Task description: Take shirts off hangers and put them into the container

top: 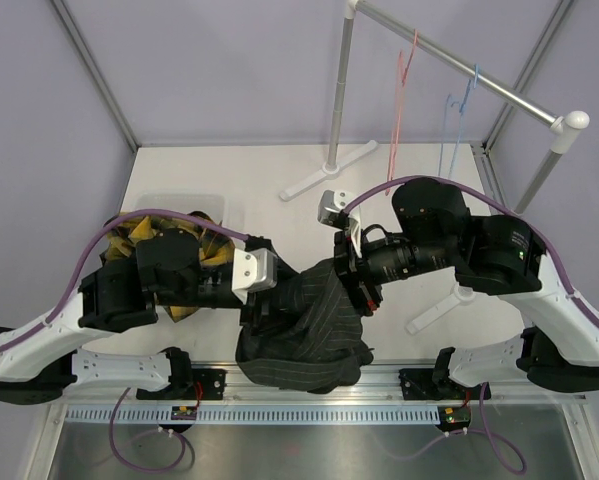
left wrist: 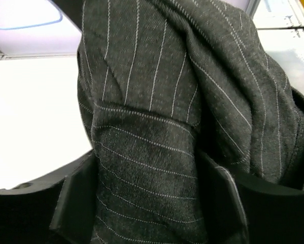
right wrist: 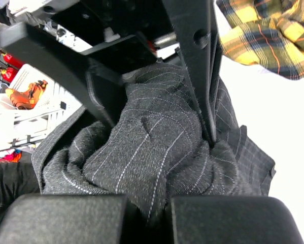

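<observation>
The black striped shirt (top: pixel 304 335) hangs bunched between both grippers over the table's front edge. My right gripper (top: pixel 351 272) (right wrist: pixel 157 211) is shut on a fold of it. My left gripper (top: pixel 267 305) (left wrist: pixel 149 175) stands open, its fingers (left wrist: pixel 78 201) straddling a thick bundle of the same cloth. The yellow plaid shirt (top: pixel 129 237) (right wrist: pixel 263 35) lies in the white container (top: pixel 217 203) under the left arm. The pink hanger (top: pixel 404 75) and the blue hanger (top: pixel 464 100) hang bare on the rail.
The metal rail (top: pixel 459 68) runs across the back right on a pole whose white foot (top: pixel 329 170) rests mid-table. A second white foot (top: pixel 439 305) lies under the right arm. Grey walls close the back and sides.
</observation>
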{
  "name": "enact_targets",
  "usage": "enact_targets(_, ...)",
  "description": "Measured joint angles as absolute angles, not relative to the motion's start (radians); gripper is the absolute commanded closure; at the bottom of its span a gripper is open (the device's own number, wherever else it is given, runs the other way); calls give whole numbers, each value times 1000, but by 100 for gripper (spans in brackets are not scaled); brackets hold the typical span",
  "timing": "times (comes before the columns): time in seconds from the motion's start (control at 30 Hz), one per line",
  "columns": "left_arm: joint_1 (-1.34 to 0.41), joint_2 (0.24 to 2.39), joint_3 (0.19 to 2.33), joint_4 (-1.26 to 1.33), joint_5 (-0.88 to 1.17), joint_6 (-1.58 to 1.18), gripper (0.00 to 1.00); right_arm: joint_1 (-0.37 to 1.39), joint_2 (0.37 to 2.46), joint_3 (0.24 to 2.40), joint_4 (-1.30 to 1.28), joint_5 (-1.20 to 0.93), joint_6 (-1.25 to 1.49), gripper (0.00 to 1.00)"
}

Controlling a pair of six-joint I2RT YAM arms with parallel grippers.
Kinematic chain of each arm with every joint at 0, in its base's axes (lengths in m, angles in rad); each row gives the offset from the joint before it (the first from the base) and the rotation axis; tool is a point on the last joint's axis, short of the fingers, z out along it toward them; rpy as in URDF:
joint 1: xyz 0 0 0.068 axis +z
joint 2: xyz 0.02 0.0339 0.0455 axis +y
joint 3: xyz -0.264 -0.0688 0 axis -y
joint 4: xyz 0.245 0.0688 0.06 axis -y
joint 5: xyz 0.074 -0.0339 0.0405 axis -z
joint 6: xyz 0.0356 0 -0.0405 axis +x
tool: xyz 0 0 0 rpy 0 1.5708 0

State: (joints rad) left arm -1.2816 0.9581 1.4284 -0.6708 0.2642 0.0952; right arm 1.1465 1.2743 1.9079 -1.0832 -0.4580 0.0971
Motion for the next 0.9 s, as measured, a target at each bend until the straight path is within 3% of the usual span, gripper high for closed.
enact_targets(0.07, -1281, 958, 1424, -655, 274, 89, 58, 1147, 1274, 1922, -1085, -462, 97, 100)
enact_targets(0.13, -1282, 959, 1417, -643, 287, 76, 68, 1148, 1272, 1924, -1085, -467, 97, 100)
enact_targets(0.17, -1282, 961, 1415, -640, 295, 76, 81, 1148, 1272, 1924, -1087, -470, 97, 100)
enact_targets(0.27, -1282, 974, 1415, -639, 312, 68, 90, 1148, 1271, 1924, -1098, -474, 98, 100)
enact_targets(0.3, -1282, 980, 1416, -639, 316, 66, 100, 1148, 1270, 1925, -1102, -474, 98, 100)
enact_targets(0.43, -1283, 997, 1419, -633, 318, 54, 100, 1148, 1267, 1938, -1134, -466, 97, 97)
enact_targets(0.57, -1286, 996, 1420, -656, 290, 46, 100, 1148, 1264, 1951, -1143, -451, 102, 32)
enact_targets(0.6, -1286, 995, 1420, -679, 270, 43, 100, 1148, 1262, 1957, -1139, -445, 103, 2)
enact_targets(0.9, -1286, 849, 1411, -830, -21, -9, 100, 1153, 1189, 1950, -1135, -176, 133, 1)
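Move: Between the left hand's open fingers lies a fold of the dark striped shirt; the bulk hangs about 13 cm below that hand, 4 cm to its right and 4 cm back. The right hand, shut on the shirt, has that bulk some 4 cm to its left, 4 cm back and 14 cm below. From the left hand, the container, with the plaid shirt in it, stands about 27 cm ahead, 30 cm left and 36 cm lower. Closing on the fold, the left fingers clamp the dark shirt while the right still holds it; only then does the right hand open wide, let go and draw off about 4 cm to the right and 3 cm forward, rising slightly and turning clockwise. The left hand, first easing slightly right, dips and carries the shirt left and forward, towards the container, turning counter-clockwise some 15 degrees. ##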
